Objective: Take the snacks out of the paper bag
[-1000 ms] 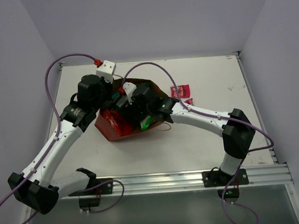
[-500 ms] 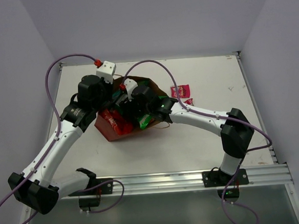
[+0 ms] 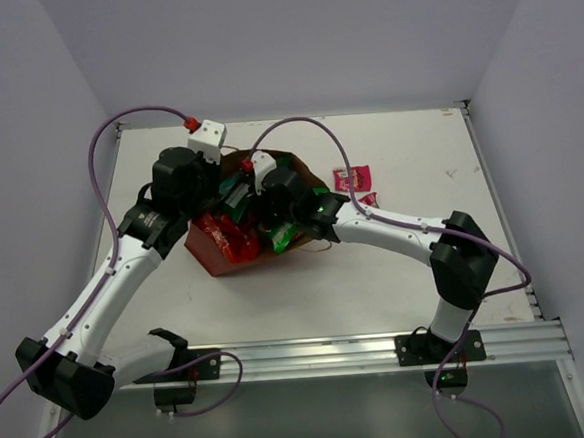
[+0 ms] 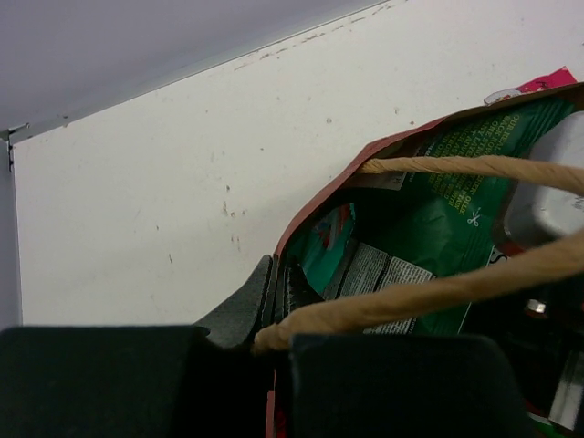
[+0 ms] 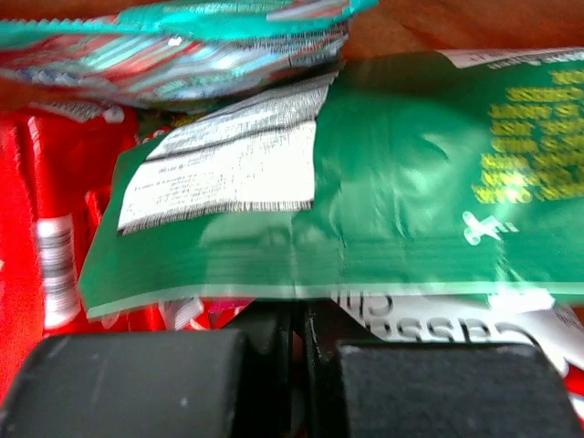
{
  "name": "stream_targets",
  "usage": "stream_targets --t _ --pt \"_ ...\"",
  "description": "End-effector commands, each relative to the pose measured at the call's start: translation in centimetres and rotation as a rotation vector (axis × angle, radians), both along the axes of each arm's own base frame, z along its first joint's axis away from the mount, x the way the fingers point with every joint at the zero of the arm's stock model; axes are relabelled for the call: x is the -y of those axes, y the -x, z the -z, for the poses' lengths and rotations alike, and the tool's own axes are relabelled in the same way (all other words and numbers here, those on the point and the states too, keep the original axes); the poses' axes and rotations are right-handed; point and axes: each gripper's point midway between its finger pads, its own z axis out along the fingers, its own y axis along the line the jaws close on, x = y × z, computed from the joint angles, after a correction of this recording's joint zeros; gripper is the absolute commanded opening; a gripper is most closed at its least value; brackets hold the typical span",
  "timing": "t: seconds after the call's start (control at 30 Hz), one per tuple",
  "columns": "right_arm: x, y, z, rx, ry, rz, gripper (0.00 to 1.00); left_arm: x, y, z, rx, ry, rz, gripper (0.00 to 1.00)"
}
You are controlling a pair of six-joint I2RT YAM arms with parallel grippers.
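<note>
The paper bag (image 3: 212, 255) stands upright at mid-table, mouth up. My left gripper (image 3: 222, 192) (image 4: 276, 297) is shut on the bag's rim (image 4: 319, 196), next to a string handle (image 4: 438, 165). My right gripper (image 3: 268, 221) (image 5: 301, 315) is inside the bag, jaws shut at the lower seam of a green packet (image 5: 411, 182); a crease runs up from them. Around it lie a teal packet (image 5: 182, 36) and red packets (image 5: 55, 182). Two pink packets (image 3: 352, 179) lie outside on the table.
A green-and-white packet (image 3: 281, 238) pokes out at the bag's near side. A white cable block (image 3: 207, 138) sits behind the left wrist. The table's back edge and walls are close behind the bag.
My right gripper has shifted slightly inside the bag and its jaws have shut. The left gripper holds the rim as before.
</note>
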Motion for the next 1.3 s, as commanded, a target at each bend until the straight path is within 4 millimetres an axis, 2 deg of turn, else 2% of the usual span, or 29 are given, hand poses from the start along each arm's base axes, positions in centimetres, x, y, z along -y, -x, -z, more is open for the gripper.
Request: stream_targets --t 0.0,0.03,0.07,0.17,0.2,0.27,0.3,0.4,0.43,0.47,0.5,0.53,0.57,0.6,0.67,0.7,0.73,0.77,0.8,0.83,0.87,0.9,0.97,1.0,1.07,1.1,1.17,1.23,1.27 --pt "0.6 0.7 -6.0 0.08 -0.133 -0.014 0.0 -0.3 0.0 -3.0 0.089 0.047 -0.02 0.0" --pt "0.8 1.2 -6.6 0.081 -0.142 -0.027 0.0 -0.3 0.0 -3.0 0.091 0.047 -0.024 0.0" --pt "1.2 1.9 -8.7 0.099 -0.177 -0.049 0.0 -0.4 0.0 -3.0 0.09 0.045 -0.027 0.0" --pt "2.2 3.1 -11.2 0.128 -0.197 -0.08 0.0 -0.7 -0.1 -3.1 0.094 0.04 -0.044 0.0" --pt "3.0 3.6 -13.1 0.164 -0.215 -0.088 0.0 -0.8 -0.2 -3.2 0.097 0.041 -0.049 0.0" --pt "4.2 4.2 -14.4 0.187 -0.212 -0.091 0.0 -0.9 -0.2 -3.2 0.098 0.039 -0.058 0.0" --pt "5.5 4.5 -16.2 0.228 -0.225 -0.072 0.0 -1.0 -0.2 -3.3 0.102 0.039 -0.061 0.0" --pt "9.4 3.5 -16.8 0.276 -0.209 0.052 0.0 -1.0 -0.2 -3.4 0.108 0.034 -0.06 0.0" --pt "12.1 2.4 -17.0 0.29 -0.211 0.129 0.0 -1.2 -0.2 -3.3 0.111 0.019 -0.058 0.0" --pt "13.7 1.7 -16.9 0.292 -0.211 0.184 0.0 -1.2 -0.2 -3.4 0.119 0.013 -0.052 0.0" --pt "15.5 0.7 -16.5 0.271 -0.23 0.258 0.0 -1.2 -0.2 -3.6 0.13 0.005 -0.05 0.0" --pt "19.3 -1.1 -15.6 0.264 -0.223 0.377 0.0 -1.3 -0.3 -3.7 0.139 -0.012 -0.048 0.0" --pt "21.1 -1.9 -14.9 0.249 -0.229 0.439 0.0 -1.3 -0.3 -3.9 0.146 -0.016 -0.044 0.0" --pt "24.6 -3.4 -13.3 0.209 -0.243 0.562 0.0 -1.2 -0.4 -4.3 0.164 -0.023 -0.034 0.0" --pt "27.3 -4.7 -11.2 0.16 -0.253 0.642 0.0 -0.9 -0.5 -4.8 0.183 -0.019 -0.013 0.0" --pt "30.0 -5.8 -10.1 0.131 -0.263 0.728 0.0 -0.7 -0.6 -5.1 0.194 -0.015 -0.007 0.0" --pt "30.7 -6.7 -7.6 0.068 -0.242 0.749 0.0 -0.3 -0.7 -5.3 0.2 -0.017 0.015 0.0" --pt "31.5 -7.2 -6.3 0.033 -0.235 0.772 0.0 -0.2 -0.8 -5.5 0.207 -0.018 0.024 0.0" --pt "33.6 -8.0 -4.8 -0.011 -0.248 0.84 0.0 0.0 -1.0 -5.8 0.223 -0.015 0.029 0.0" --pt "34.2 -8.5 -3.5 -0.053 -0.252 0.858 0.0 0.1 -1.1 -5.9 0.234 -0.027 0.037 0.0" --pt "34.1 -9.1 -0.7 -0.141 -0.249 0.853 0.0 0.2 -1.3 -5.8 0.24 -0.034 0.044 0.0" --pt "35.3 -9.5 0.6 -0.184 -0.27 0.898 0.0 0.2 -1.5 -5.9 0.264 -0.047 0.05 0.0" --pt "35.8 -10.2 2.7 -0.232 -0.275 0.924 0.01 0.6 -1.9 -6.0 0.285 -0.057 0.07 0.0" --pt "35.9 -10.5 4.4 -0.278 -0.27 0.939 0.04 0.8 -2.1 -6.2 0.306 -0.068 0.084 0.0" --pt "35.9 -10.5 6.2 -0.336 -0.26 0.956 0.17 1.5 -2.4 -6.3 0.316 -0.075 0.114 0.0" --pt "35.9 -10.4 6.3 -0.347 -0.26 0.959 0.24 1.8 -2.5 -6.5 0.322 -0.084 0.131 0.0" --pt "36.0 -9.9 6.0 -0.347 -0.256 0.965 0.45 2.0 -2.8 -6.3 0.32 -0.095 0.145 0.0" --pt "35.4 -9.1 3.8 -0.3 -0.28 0.938 0.65 2.5 -2.6 -6.6 0.329 -0.1 0.175 0.0" --pt "35.2 -8.8 2.7 -0.269 -0.278 0.919 0.71 2.6 -2.6 -6.6 0.33 -0.1 0.183 0.0"
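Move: My right hand is down in the paper bag, shut on a small red packet; its drop spot on the open table is about 35 cm right, 8 cm farther out and 17 cm lower. Left of that spot lie two packets already out: the near packet 8 cm left and 4 cm nearer, the far packet 10 cm left and 4 cm farther out. From my left hand on the rim, the drop spot is roughly 42 cm right, 6 cm ahead, 28 cm down. I pull my right hand up out of the bag by some 18 cm, easing back a little, then swing it fast to the right, about 37 cm in all, and forward. Sinking past the two packets, the wrist turns clockwise some 55 degrees and tips down, and the fingers open over the bare table. My left hand keeps its pinch on the rim, creeping forward and twisting slightly. ##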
